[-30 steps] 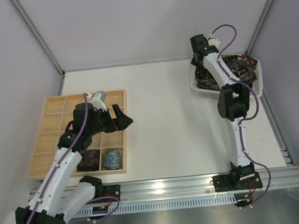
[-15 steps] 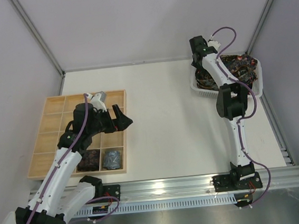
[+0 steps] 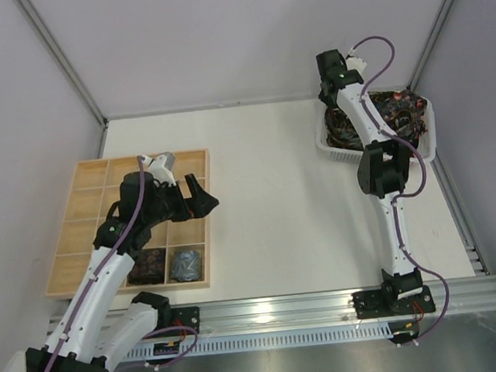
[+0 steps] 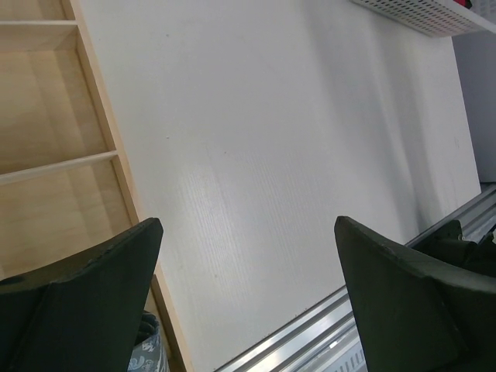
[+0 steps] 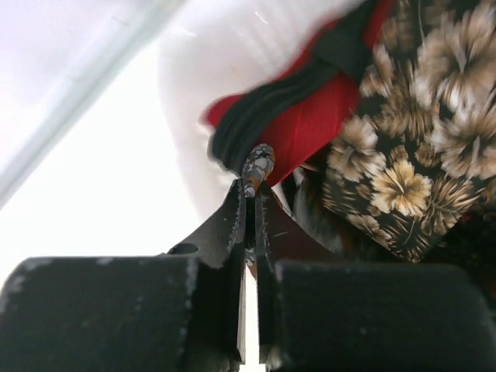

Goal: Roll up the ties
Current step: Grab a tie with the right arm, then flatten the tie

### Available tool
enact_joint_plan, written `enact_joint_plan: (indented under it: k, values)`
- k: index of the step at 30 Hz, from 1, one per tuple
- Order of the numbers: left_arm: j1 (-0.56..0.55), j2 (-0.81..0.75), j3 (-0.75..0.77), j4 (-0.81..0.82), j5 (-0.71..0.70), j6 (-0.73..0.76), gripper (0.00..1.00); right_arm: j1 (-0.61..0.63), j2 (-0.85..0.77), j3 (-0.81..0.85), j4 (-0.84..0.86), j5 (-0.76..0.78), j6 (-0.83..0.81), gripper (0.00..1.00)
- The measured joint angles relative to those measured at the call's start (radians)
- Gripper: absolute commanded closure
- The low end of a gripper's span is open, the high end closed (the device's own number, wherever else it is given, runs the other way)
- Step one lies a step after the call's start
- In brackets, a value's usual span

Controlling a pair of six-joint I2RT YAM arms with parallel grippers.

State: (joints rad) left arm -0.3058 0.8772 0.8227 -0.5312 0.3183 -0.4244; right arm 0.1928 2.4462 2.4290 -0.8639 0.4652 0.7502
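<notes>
A tangle of dark patterned ties (image 3: 394,110) fills the white mesh basket (image 3: 330,145) at the back right. My right gripper (image 5: 253,188) reaches into the basket's left end and is shut on a thin grey-patterned tie edge (image 5: 259,164) that pokes out past its tips. Beside it lie a red and black tie (image 5: 310,124) and a floral brown one (image 5: 403,155). Two rolled ties, a dark one (image 3: 148,264) and a grey-blue one (image 3: 186,262), sit in the tray's near cells. My left gripper (image 3: 198,196) (image 4: 248,256) hangs open over the tray's right edge, holding nothing.
The pale wooden grid tray (image 3: 84,221) lies at the left, most cells bare. Its right rim (image 4: 116,155) runs under my left gripper. The aluminium rail (image 3: 329,301) borders the near edge, and grey walls close in behind and beside the basket.
My right gripper has closed on a tie edge in the basket, and its wrist has shifted slightly back. The left arm has barely moved.
</notes>
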Motion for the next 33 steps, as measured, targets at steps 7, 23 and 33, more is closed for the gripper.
enact_joint_plan:
  k: [7, 23, 33]
  values:
    - [0.0, -0.002, 0.054, 0.01, 0.022, -0.013, 0.0, 0.0, -0.171, 0.003, 0.036, -0.104, -0.142, 1.0]
    - [0.0, -0.095, 0.054, 0.074, 0.164, -0.24, 0.0, -0.15, -0.856, 0.046, 0.372, -0.776, -0.127, 1.0]
    - [0.0, -0.253, 0.037, 0.148, 0.188, -0.388, 0.0, -0.081, -0.875, 0.068, 0.877, -1.183, 0.331, 1.0]
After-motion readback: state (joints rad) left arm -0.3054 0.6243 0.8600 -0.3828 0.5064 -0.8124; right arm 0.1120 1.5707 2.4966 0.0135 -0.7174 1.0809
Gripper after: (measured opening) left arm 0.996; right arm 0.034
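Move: The tie being drawn out is already pinched in the right fingers, above the basket's far left corner. The basket's middle, with the heap of other ties, lies about 11 cm back, 15 cm to the right and 8 cm below; a red tie in that corner is some 4 cm right, 3 cm back and 5 cm down. From the left hand, the pinched tie is roughly 36 cm ahead, 47 cm to the right and 7 cm lower. The tie stays pinched in the shut right fingers as they haul it fast up out of the basket, almost straight up at first, then up and back with a drift to the left: about 60 cm of rise in all, with the wrist swinging round until the fingers point left and upward. The open, empty left hand rises about 12 cm and draws back a little, its left side rolling down. ##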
